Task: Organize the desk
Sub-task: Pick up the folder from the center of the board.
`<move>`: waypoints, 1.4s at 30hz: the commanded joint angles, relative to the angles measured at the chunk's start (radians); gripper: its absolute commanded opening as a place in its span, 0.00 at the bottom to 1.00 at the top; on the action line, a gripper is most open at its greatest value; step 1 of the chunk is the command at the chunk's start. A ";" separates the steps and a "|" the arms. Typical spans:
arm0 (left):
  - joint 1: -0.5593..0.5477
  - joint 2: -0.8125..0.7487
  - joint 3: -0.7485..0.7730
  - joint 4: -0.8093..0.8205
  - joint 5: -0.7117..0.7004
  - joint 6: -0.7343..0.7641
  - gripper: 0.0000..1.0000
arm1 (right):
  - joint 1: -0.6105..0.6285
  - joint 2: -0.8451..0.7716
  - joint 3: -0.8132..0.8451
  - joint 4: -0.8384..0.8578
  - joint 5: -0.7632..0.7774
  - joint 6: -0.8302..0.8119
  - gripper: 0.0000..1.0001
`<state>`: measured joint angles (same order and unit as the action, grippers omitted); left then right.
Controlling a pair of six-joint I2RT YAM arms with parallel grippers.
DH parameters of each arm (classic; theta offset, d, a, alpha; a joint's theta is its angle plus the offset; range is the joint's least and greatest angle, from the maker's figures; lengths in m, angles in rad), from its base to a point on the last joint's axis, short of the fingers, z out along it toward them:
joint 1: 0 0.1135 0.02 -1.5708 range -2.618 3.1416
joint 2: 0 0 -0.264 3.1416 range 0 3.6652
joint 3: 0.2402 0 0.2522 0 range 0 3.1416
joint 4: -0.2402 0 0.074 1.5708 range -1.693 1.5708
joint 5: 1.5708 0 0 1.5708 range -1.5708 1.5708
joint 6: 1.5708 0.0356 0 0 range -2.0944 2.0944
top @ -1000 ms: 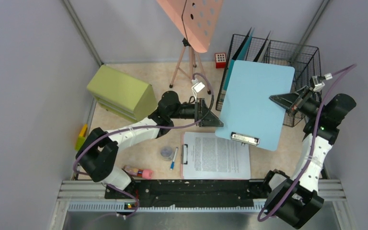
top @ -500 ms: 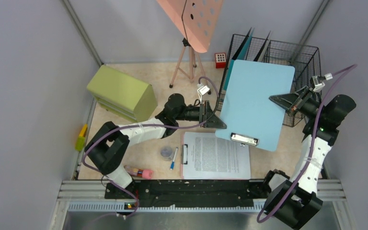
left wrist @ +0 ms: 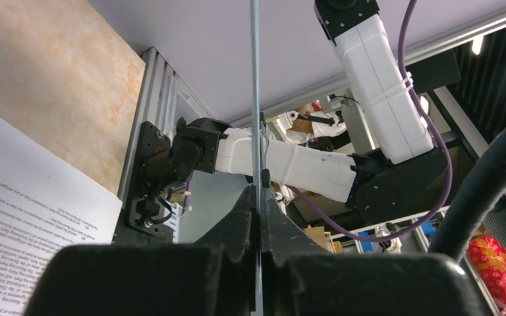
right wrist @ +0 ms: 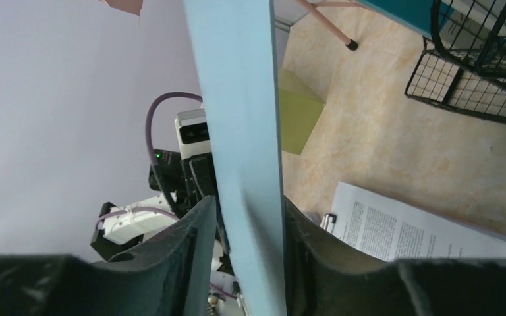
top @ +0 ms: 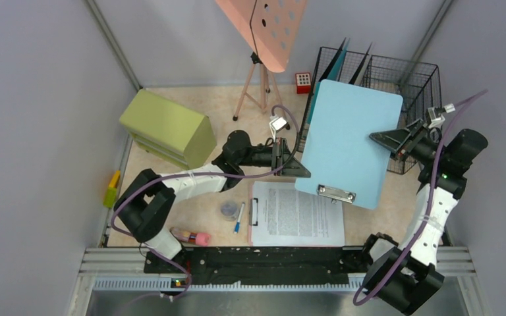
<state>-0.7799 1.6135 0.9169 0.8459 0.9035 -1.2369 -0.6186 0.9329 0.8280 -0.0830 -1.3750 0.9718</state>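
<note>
A light blue clipboard [top: 346, 145] hangs tilted above the desk [top: 395, 197], its metal clip at the lower edge. My left gripper [top: 301, 170] is shut on its left edge; in the left wrist view the board shows as a thin line [left wrist: 255, 99] pinched between the closed jaws of the left gripper [left wrist: 259, 197]. My right gripper [top: 377, 137] straddles the right edge. In the right wrist view the blue board [right wrist: 240, 131] stands between the jaws of the right gripper [right wrist: 245, 204], which are open with a gap on the left side.
A second clipboard with a printed page [top: 296, 214] lies under the blue one. Black wire baskets [top: 395, 79] with folders stand back right, a green drawer cabinet [top: 168, 128] at left, a pink stand [top: 263, 26] at the back. A pen [top: 238, 217] and a small lid [top: 228, 210] lie near the front.
My left gripper shut on the blue clipboard's left edge. The right gripper's jaws have parted, and the board shifted slightly left.
</note>
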 commanded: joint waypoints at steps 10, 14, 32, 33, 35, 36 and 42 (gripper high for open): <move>0.025 -0.153 -0.062 0.102 -0.049 -0.044 0.00 | -0.032 0.054 0.253 -0.521 0.098 -0.498 0.84; 0.027 -0.169 -0.088 0.065 -0.051 -0.029 0.00 | -0.060 0.139 0.450 -0.729 0.187 -0.689 0.85; -0.073 -0.068 -0.032 -0.142 0.045 0.048 0.00 | -0.093 0.264 0.812 -0.806 0.344 -0.701 0.86; -0.076 -0.069 -0.028 -0.154 0.055 0.047 0.00 | -0.093 0.267 0.811 -0.805 0.346 -0.703 0.86; -0.077 -0.063 -0.018 -0.171 0.087 0.043 0.00 | -0.093 0.266 0.805 -0.798 0.348 -0.701 0.86; -0.078 -0.055 -0.012 -0.181 0.106 0.040 0.00 | -0.093 0.268 0.802 -0.796 0.348 -0.702 0.86; -0.091 0.056 0.057 -0.168 0.270 -0.026 0.00 | -0.093 0.266 0.788 -0.792 0.360 -0.707 0.86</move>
<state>-0.8612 1.6062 0.8913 0.6125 1.0313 -1.2274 -0.7033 1.2064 1.6043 -0.8867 -1.0286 0.2871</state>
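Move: The light-blue folder is pinched at its left edge by the left hand, its middle some 12 cm right of that hand, 6 cm ahead and about 3 cm higher. From the right hand, already opening round the right edge, that middle is about 7 cm left, 2 cm back and 2 cm below. The papers lie almost straight under the left hand, some 26 cm down; the wire basket's middle is about 23 cm ahead of the right hand, 7 cm right and 22 cm below. The light-blue folder is left to the left hand alone: the right fingers open wide off its right edge, then that hand draws off to the right and up, about 8 cm each way and slightly forward, rolling left side down and turning clockwise. The left hand keeps its pinch, rises a little, then comes back about 6 cm and sinks below its starting height, turning clockwise with its right side dipping. ##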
